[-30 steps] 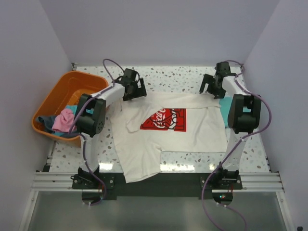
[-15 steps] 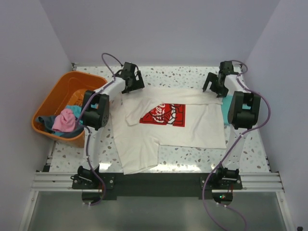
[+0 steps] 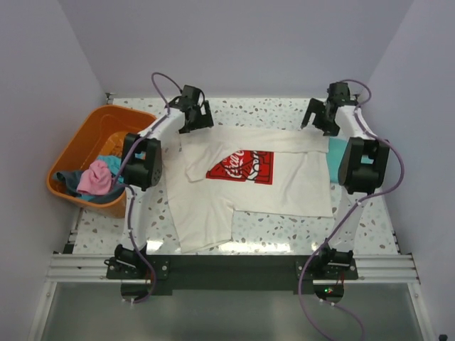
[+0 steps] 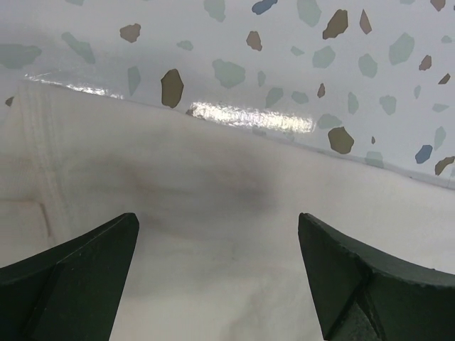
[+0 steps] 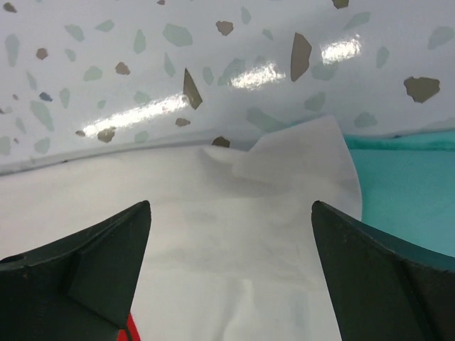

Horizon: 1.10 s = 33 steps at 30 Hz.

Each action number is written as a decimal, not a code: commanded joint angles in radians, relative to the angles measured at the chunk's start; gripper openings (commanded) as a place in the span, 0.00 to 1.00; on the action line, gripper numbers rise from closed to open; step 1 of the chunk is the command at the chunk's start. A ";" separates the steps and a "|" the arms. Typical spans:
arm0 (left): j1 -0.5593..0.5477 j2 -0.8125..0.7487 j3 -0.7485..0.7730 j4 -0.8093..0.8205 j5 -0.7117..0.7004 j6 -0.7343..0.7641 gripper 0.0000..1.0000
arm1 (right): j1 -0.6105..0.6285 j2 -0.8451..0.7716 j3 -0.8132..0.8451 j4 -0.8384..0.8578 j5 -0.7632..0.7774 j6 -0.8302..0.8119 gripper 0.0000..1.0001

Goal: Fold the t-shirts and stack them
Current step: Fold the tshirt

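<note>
A cream-white t-shirt with a red square logo lies spread on the speckled table, partly folded. A teal-green t-shirt peeks out from under its right edge, also seen as teal cloth in the right wrist view. My left gripper hovers open over the shirt's far left corner; its fingers frame white cloth. My right gripper hovers open over the far right corner, white cloth between its wide jaws.
An orange plastic basket with pink and blue-teal clothes stands at the left of the table. Grey walls close in on the left, back and right. The shirt's lower left part reaches the table's near edge.
Both grippers moved toward the back of the table. The shirt's far edge was drawn back with them and now lies flatter and straighter. Both grippers stayed open.
</note>
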 commanded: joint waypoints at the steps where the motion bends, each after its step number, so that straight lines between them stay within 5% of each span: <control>1: -0.034 -0.180 0.046 -0.075 -0.001 0.035 1.00 | -0.005 -0.254 -0.046 -0.014 -0.036 -0.019 0.99; 5: -0.117 -0.387 -0.119 -0.083 -0.049 0.020 1.00 | -0.001 -0.492 -0.269 0.021 -0.030 0.021 0.99; 12: -0.256 -0.951 -0.844 -0.001 -0.055 -0.178 1.00 | 0.020 -1.018 -0.849 0.055 0.006 0.145 0.99; 18: -0.436 -1.284 -1.155 -0.156 -0.081 -0.335 1.00 | 0.025 -1.319 -1.015 -0.109 0.078 0.162 0.99; 24: -0.542 -1.472 -1.382 -0.293 -0.008 -0.473 1.00 | 0.025 -1.392 -1.110 -0.146 0.072 0.200 0.99; 33: -0.615 -1.508 -1.526 -0.298 0.087 -0.554 0.94 | 0.025 -1.318 -1.190 -0.075 0.070 0.252 0.99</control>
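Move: At the far edge of the white t-shirt, both open hands hover just above it. The t-shirt's near-left corner lies about 49 cm back and 4 cm left of the left hand, 2 cm lower; the orange basket's middle is roughly 15 cm back and 38 left. From the right hand, its near-right corner lies some 29 cm back and 1 right, 4 cm lower; the teal t-shirt is about 9 cm back and 11 right, the red print 13 back and 34 left. Swinging back in a high, quick arc over the t-shirt, the left hand rises some 16 cm, then sinks to its near-left corner after about 47 cm, tipping its fingers some 20 degrees further down. The right hand arcs back about 31 cm towards the near-right corner and is still sinking above the cloth. Both turn slightly clockwise, fingers staying wide. ##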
